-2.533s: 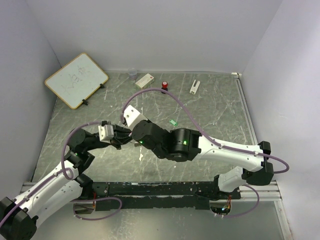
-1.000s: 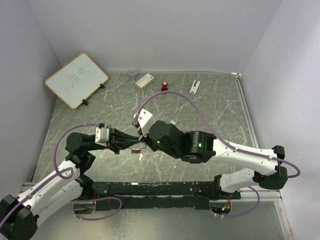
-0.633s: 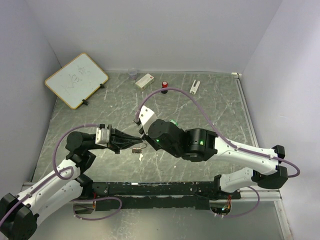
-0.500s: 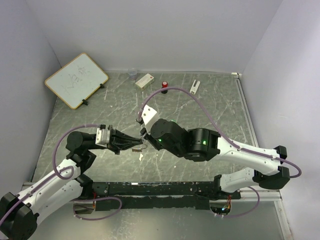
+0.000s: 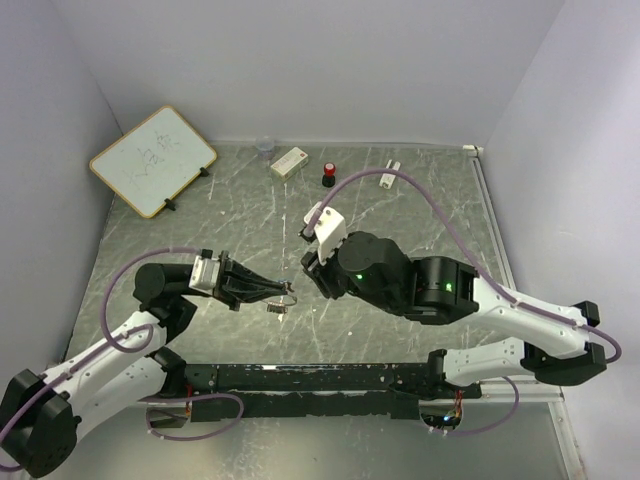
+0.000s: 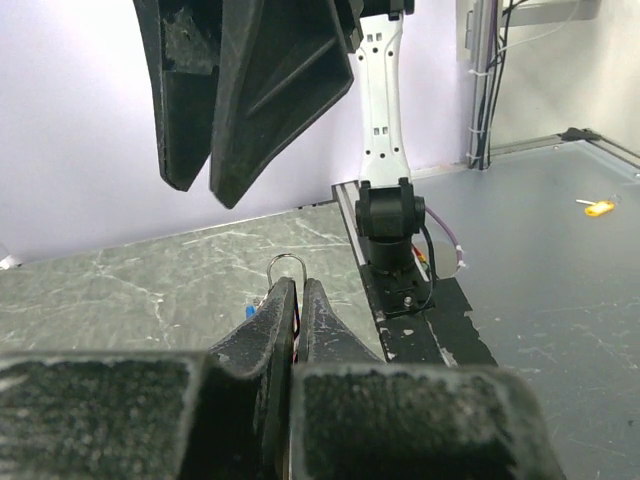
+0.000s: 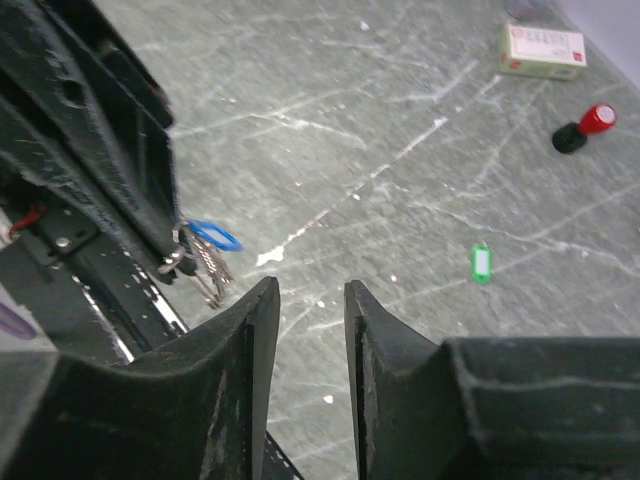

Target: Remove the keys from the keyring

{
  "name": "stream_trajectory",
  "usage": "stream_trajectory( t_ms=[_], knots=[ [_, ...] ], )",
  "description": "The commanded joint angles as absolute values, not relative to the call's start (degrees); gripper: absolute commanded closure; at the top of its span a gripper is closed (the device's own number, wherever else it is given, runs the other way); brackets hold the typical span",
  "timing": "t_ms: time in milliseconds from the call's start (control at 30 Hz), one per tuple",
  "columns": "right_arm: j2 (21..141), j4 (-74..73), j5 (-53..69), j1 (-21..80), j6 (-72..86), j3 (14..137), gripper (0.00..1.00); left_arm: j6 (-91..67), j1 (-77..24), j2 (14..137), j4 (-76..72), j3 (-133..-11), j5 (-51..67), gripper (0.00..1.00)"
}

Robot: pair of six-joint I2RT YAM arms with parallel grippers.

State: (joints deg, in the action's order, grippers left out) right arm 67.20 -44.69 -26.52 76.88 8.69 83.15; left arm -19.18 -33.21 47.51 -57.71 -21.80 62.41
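Observation:
My left gripper (image 5: pixel 282 292) is shut on the keyring (image 5: pixel 288 288), a thin wire loop that pokes out past the fingertips in the left wrist view (image 6: pixel 287 263). Several keys (image 7: pixel 205 270) hang from the keyring below the left fingers (image 7: pixel 120 150), one with a blue head (image 7: pixel 214 237). A green key (image 7: pixel 482 264) tag lies loose on the table. My right gripper (image 5: pixel 307 263) is open and empty, a little above and to the right of the keyring. Its jaws (image 7: pixel 312 292) stand apart with nothing between them, and its fingers (image 6: pixel 250 90) are off to the right of the ring.
A whiteboard (image 5: pixel 152 160) leans at the back left. A white box (image 5: pixel 289 161), a red-capped black knob (image 5: pixel 328 177), a small clear cup (image 5: pixel 265 148) and a white piece (image 5: pixel 388 176) stand along the back edge. A black rail (image 5: pixel 320 378) runs along the table's near edge.
My right gripper, close against the left fingertips at the ring before, has drawn back up and to the right, open and empty. The left gripper has shifted a little and still holds the ring.

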Motion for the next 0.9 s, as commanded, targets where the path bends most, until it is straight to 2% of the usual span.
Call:
stream_trajectory(
  t_ms=[0, 200, 467, 867],
  knots=[
    [64.2, -38.1, -19.0, 76.9, 6.5, 79.3, 0.66, -25.8, -33.5, 49.8, -69.8, -23.3, 65.5, 0.93],
    [61.1, -32.8, -16.9, 76.9, 6.5, 72.8, 0.67, -29.6, -33.5, 50.9, -75.1, -23.7, 66.2, 0.93],
    [59.1, -27.0, -14.1, 77.0, 6.2, 66.6, 0.69, -26.4, -33.5, 47.5, -67.8, -25.1, 65.3, 0.93],
    [59.7, -23.5, -12.3, 77.0, 4.6, 66.2, 0.68, -27.0, -33.5, 47.5, -68.3, -24.9, 65.0, 0.93]
  ],
)
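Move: The keys hang from the ring in the left fingertips, roughly 2 cm below the left hand and about 1 cm forward. From the right hand they are about 4 cm to the left, 3 cm back and some 5 cm lower. The green tag lies far below on the table, about 18 cm ahead of the right hand, 11 cm to its right and some 32 cm down. Empty and partly open, the right fingers close in on the hanging keys, going about 3 cm back and 3 cm left while sinking some 4 cm, then coming up again by about 1 cm; the hand swings roughly 10 degrees counter-clockwise. Meanwhile the left hand, still pinching the ring, lifts it nearly 3 cm and draws it back about 2 cm. Whether the right fingertips touch the keys can't be made out. ##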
